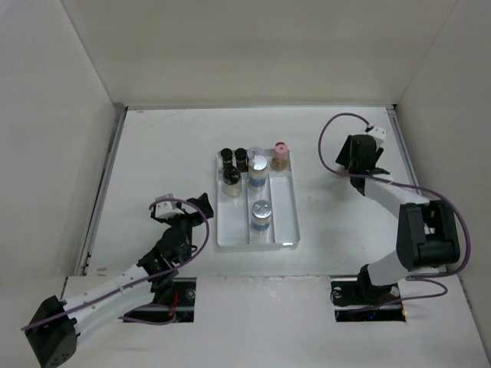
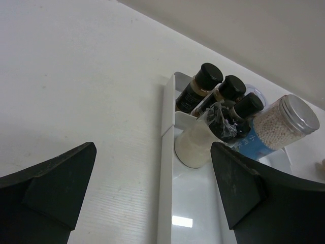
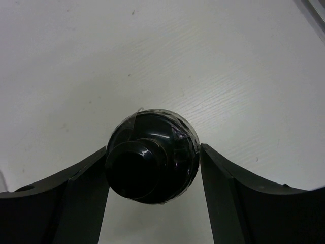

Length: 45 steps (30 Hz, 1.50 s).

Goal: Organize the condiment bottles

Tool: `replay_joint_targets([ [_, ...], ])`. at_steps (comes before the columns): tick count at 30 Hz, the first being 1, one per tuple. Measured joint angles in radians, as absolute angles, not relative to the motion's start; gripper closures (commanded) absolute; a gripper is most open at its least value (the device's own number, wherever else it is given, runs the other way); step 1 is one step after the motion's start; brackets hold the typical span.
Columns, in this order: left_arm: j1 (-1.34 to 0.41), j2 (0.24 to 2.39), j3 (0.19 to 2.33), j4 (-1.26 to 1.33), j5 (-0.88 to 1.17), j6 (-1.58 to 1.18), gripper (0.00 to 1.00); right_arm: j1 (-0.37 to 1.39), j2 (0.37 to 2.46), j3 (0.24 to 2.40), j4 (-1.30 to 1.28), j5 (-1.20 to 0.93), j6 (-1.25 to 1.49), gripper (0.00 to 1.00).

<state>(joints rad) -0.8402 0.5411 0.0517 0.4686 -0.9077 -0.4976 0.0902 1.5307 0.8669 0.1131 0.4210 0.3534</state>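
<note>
A clear divided tray (image 1: 285, 222) holds three small black-capped bottles (image 1: 231, 175) at its far left, two pale grey-lidded cylinders with blue labels (image 1: 261, 215) down the middle, and a pink-capped bottle (image 1: 280, 153) at the far right. My right gripper (image 1: 360, 157) is off to the tray's right. In the right wrist view both fingers press the sides of a dark black-capped bottle (image 3: 152, 155) held up above the table. My left gripper (image 2: 152, 188) is open over the tray's left wall (image 2: 166, 152), short of the black-capped bottles (image 2: 232, 87) and a cylinder (image 2: 284, 124).
White walls enclose the table on the left, back and right. The right arm's purple cable (image 1: 326, 134) loops above the table behind the gripper. The tray's right compartment (image 1: 285, 201) has bare floor.
</note>
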Motion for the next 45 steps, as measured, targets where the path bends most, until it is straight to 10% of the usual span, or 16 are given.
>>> replay_joint_targets([
  [9,-0.838,0.556,0.052,0.466,-0.901,-0.498,0.00,0.418,1.172,0.708,0.158,0.478,0.371,0.42],
  [17,-0.833,0.548,0.052,0.429,-0.902,-0.500,0.00,0.696,1.261,0.716,0.219,0.466,0.394,0.41],
  [26,-0.823,0.525,0.072,0.369,-0.900,-0.506,0.00,0.722,1.406,0.725,0.230,0.465,0.395,0.38],
  [36,-0.796,0.584,0.165,0.308,-0.886,-0.533,0.00,0.741,1.462,0.729,0.258,0.481,0.398,0.00],
  [45,-0.709,0.736,0.425,0.037,-0.866,-0.588,0.00,0.651,1.269,0.731,0.251,0.498,0.397,0.00],
])
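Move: The right hand already holds the dark-capped bottle. Its spot, at the back of the tray's empty right compartment, lies some 24 cm left, 8 cm back and 7 cm below. The pink-capped bottle stands about 9 cm beyond that spot; the far silver-lidded jar is roughly 9 cm left and 6 cm beyond it, the near silver-lidded jar 8 cm left and 8 cm nearer. From the left hand the spot is about 33 cm right, 8 cm ahead, 10 cm lower. Swinging left about 24 cm and back some 8 cm in a high arc, the right hand carries the gripped bottle over the tray wall, turning counter-clockwise, then lowers it into the right compartment between the pink-capped bottle and the near silver-lidded jar. The fingers open fully, let go, and the hand lifts away, backing to the right. The empty left hand late on rises and eases forward a little. ##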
